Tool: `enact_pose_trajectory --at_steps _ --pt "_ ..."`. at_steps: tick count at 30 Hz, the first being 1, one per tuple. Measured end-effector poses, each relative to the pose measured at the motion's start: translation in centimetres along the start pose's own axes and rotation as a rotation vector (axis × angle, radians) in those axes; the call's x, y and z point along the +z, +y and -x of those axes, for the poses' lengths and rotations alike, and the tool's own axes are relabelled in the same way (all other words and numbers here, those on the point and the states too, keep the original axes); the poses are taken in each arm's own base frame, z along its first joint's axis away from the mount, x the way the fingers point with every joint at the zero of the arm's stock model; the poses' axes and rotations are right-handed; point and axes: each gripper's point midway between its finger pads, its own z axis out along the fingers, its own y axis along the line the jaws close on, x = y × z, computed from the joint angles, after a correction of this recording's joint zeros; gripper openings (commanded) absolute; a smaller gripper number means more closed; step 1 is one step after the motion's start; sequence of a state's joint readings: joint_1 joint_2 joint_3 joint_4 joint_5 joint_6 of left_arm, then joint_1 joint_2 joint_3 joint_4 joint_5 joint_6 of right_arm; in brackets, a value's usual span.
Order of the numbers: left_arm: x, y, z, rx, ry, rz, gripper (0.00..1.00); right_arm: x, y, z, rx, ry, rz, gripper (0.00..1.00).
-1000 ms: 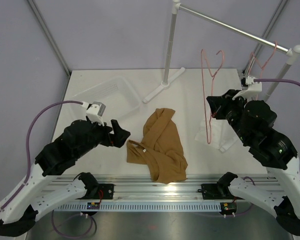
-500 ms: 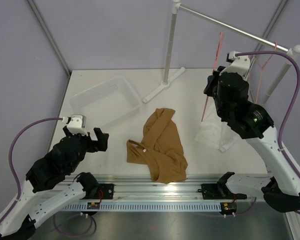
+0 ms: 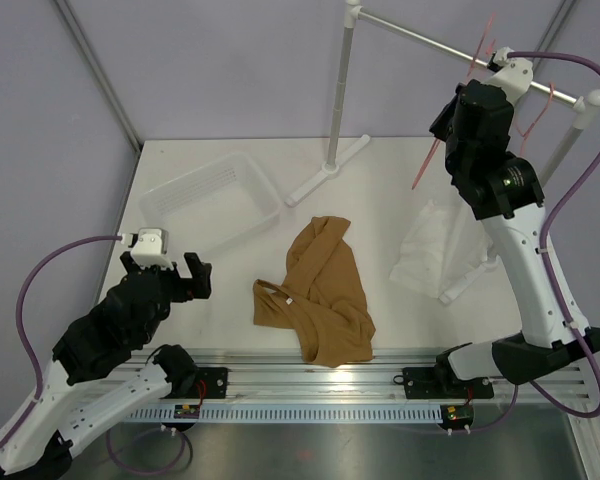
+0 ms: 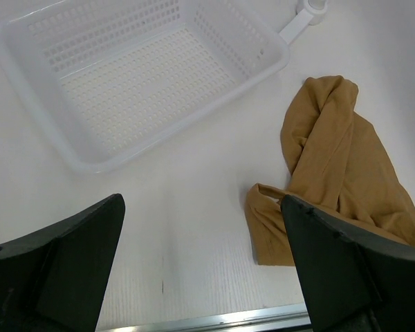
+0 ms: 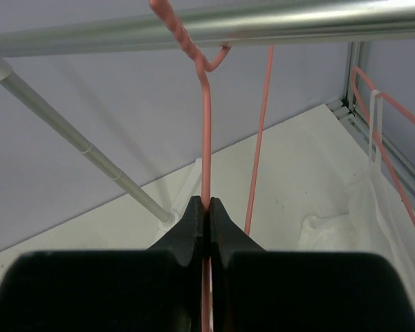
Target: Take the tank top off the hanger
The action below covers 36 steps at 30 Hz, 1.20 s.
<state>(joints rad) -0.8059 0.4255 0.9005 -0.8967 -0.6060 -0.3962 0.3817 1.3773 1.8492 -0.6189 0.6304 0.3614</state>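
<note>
The tan tank top (image 3: 318, 290) lies crumpled on the table, free of any hanger; the left wrist view has it at the right (image 4: 339, 166). My right gripper (image 3: 465, 97) is raised to the metal rail and shut on one side of the thin pink hanger's frame. The hanger's hook sits at the rail (image 5: 187, 41), and its lower frame slants down to the left (image 3: 427, 165). My left gripper (image 3: 168, 275) hovers open over bare table to the left of the tank top, with nothing between its fingers (image 4: 69, 256).
A white perforated basket (image 3: 215, 200) stands at the back left. The rail (image 3: 420, 38) rests on two white posts. A second pink hanger (image 3: 535, 120) hangs at the rail's right end, carrying a white sheer garment (image 3: 430, 250).
My right arm has lifted the pink hanger a little, up to the rail. My left arm has drawn back to the left, away from the tank top.
</note>
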Motion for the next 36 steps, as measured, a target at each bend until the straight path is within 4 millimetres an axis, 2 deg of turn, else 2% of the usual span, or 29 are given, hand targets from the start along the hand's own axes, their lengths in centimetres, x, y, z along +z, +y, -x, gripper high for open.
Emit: enact_pose_trajectory --at_steps 3,6,10,15,17,18,22,24,27,32,34,36 --pt "0.1 0.2 0.1 0.000 -0.002 0.014 0.99 1.1 -0.2 0.3 0.021 -0.001 -0.006 0.00" --pt "0.3 0.4 0.2 -0.005 -0.004 0.030 0.99 2.8 -1.1 -0.3 0.041 0.011 -0.043 0.00" --pt "0.8 0.7 0.4 -0.014 -0.003 0.051 0.99 4.6 -1.6 -3.2 0.047 0.065 -0.076 0.00" --pt "1.1 0.9 0.4 -0.026 0.002 0.059 0.99 5.3 -1.7 -6.8 0.048 0.144 -0.070 0.00" --pt "1.1 0.9 0.4 -0.036 0.001 0.056 0.99 5.4 -1.5 -7.3 0.058 0.156 -0.056 0.15" --pt "1.2 0.8 0.5 -0.040 -0.001 0.053 0.99 5.4 -1.3 -7.3 0.066 0.157 -0.047 0.46" --pt "1.6 0.1 0.5 -0.043 0.015 0.031 0.99 4.9 -0.3 -7.0 0.092 0.168 0.008 0.85" --pt "2.2 -0.5 0.4 -0.041 0.046 0.023 0.99 4.3 0.1 -6.6 0.100 0.170 0.036 1.00" --pt "3.4 -1.7 0.1 -0.045 0.102 0.009 0.99 2.7 0.5 -5.3 0.105 0.160 0.091 0.99" --pt "5.8 -5.2 -1.6 -0.046 0.202 -0.046 0.99 -2.7 0.3 -2.8 0.095 0.136 0.230 0.99" --pt "6.7 -7.5 -2.5 -0.024 0.240 -0.095 0.99 -5.1 -0.3 -3.0 0.071 0.135 0.288 0.99" --pt "7.5 -9.8 -3.9 0.011 0.286 -0.134 0.99 -6.8 -1.1 -4.6 0.031 0.166 0.332 0.99"
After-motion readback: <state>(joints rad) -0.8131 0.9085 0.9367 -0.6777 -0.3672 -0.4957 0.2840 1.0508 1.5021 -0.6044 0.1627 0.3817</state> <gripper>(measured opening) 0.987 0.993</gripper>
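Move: The right hand grips the empty pink hanger; the rail spot for its hook is roughly 9 cm ahead, 4 cm to the right and 6 cm above. The white top's hanger is some 20 cm right of the hand, 3 cm ahead and 5 cm lower. From the open left hand, the brown tank top's middle lies about 22 cm right, 3 cm ahead and 24 cm below; the white basket is roughly 28 cm ahead, 4 cm left, equally low. Forward about 4.5 cm and down 8 cm, the right hand sets the hanger's hook over the rail, opens wide to let go, then draws back some 11 cm, rising at first and turning about 20 degrees counter-clockwise. The left hand, still open, eases forward, then swings right and down towards the tank top's near-left strap end, fingers tipping down. ##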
